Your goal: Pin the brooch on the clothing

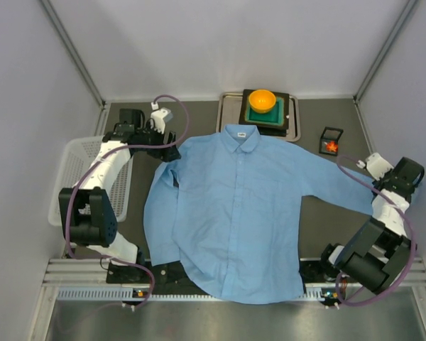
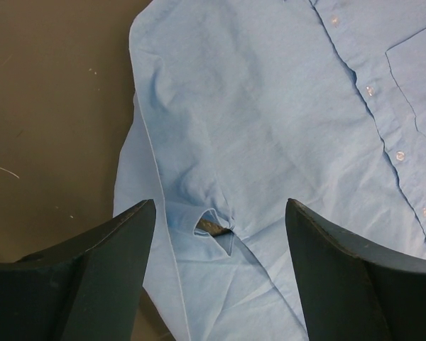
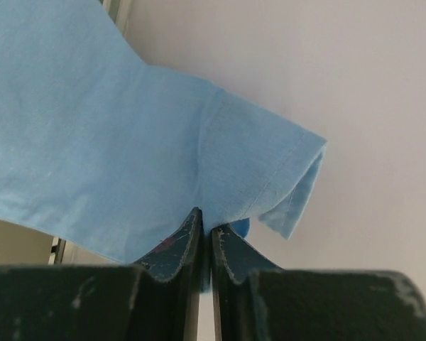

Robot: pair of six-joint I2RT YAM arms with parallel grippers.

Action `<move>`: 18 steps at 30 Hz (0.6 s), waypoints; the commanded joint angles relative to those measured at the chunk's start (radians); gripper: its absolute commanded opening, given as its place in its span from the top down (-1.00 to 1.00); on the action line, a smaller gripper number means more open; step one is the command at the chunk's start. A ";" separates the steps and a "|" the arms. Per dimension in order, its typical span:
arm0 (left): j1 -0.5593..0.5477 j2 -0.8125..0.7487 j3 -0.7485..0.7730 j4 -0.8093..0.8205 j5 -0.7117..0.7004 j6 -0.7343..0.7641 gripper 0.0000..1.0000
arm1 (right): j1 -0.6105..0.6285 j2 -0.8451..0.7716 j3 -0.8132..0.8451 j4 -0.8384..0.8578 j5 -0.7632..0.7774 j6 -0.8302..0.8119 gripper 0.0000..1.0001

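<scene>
The clothing (image 1: pixel 234 206), a light blue button-up shirt, lies spread flat on the dark table, collar toward the back. The brooch (image 1: pixel 331 146), a tiny red-orange pin, sits in a small black box right of the collar. My left gripper (image 1: pixel 170 149) hovers open over the shirt's left shoulder. In the left wrist view its fingers (image 2: pixel 121 249) stand wide apart above the armpit fold of the clothing (image 2: pixel 270 106), gripping nothing. My right gripper (image 1: pixel 375 190) is at the end of the right sleeve. In the right wrist view the right gripper (image 3: pixel 207 224) pinches the sleeve cuff (image 3: pixel 255 170).
An orange bowl (image 1: pixel 262 100) rests on a green block in a metal tray (image 1: pixel 229 114) behind the collar. A white basket (image 1: pixel 74 177) stands at the left under my left arm. Grey walls close in the table on three sides.
</scene>
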 commanded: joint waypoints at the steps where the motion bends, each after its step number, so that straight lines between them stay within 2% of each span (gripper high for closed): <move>1: 0.005 -0.036 -0.002 0.007 0.019 0.009 -0.57 | -0.010 -0.034 -0.026 0.038 0.033 -0.059 0.80; 3: 0.005 -0.033 0.003 0.005 0.020 0.010 -0.57 | -0.011 -0.023 -0.034 0.007 0.064 -0.053 0.71; 4: 0.005 -0.031 0.004 -0.004 0.025 0.010 -0.57 | -0.011 -0.018 -0.037 -0.024 0.073 -0.047 0.52; 5: 0.005 -0.031 0.006 -0.010 0.025 0.019 -0.57 | -0.014 -0.015 -0.037 -0.041 0.079 -0.043 0.08; 8: 0.005 -0.034 0.018 -0.068 0.017 0.062 -0.59 | -0.023 -0.028 -0.032 -0.091 0.090 -0.032 -0.26; 15: 0.043 -0.076 -0.005 -0.168 0.011 0.148 -0.62 | -0.028 -0.054 0.034 -0.225 0.119 -0.030 -0.40; 17: 0.043 -0.084 -0.006 -0.203 0.010 0.201 -0.62 | -0.026 -0.061 0.102 -0.300 0.089 0.003 -0.42; 18: 0.043 -0.094 -0.014 -0.240 0.014 0.223 -0.61 | -0.023 -0.063 0.135 -0.417 0.026 0.051 -0.45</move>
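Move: My right hand has the end of the clothing's right sleeve at its nearly shut fingertips, out past the table's right edge. From that hand the brooch in its open box sits about 20 cm ahead, 18 cm to the left and 12 cm lower. From my open left hand, the gap at the left sleeve's armhole is some 6 cm back, 2 cm left and 14 cm below; the basket's middle is level with that gap and about 28 cm farther left. I open my right fingers wide and let go of the sleeve end, drawing that hand back about 5 cm and down some 3 cm, away from the cuff, while the wrist tips roughly 10 to 15 degrees farther down. My left hand, still wide open and touching nothing, waits, then eases back and slightly left over the clothing's left edge, about 3 cm in all. ##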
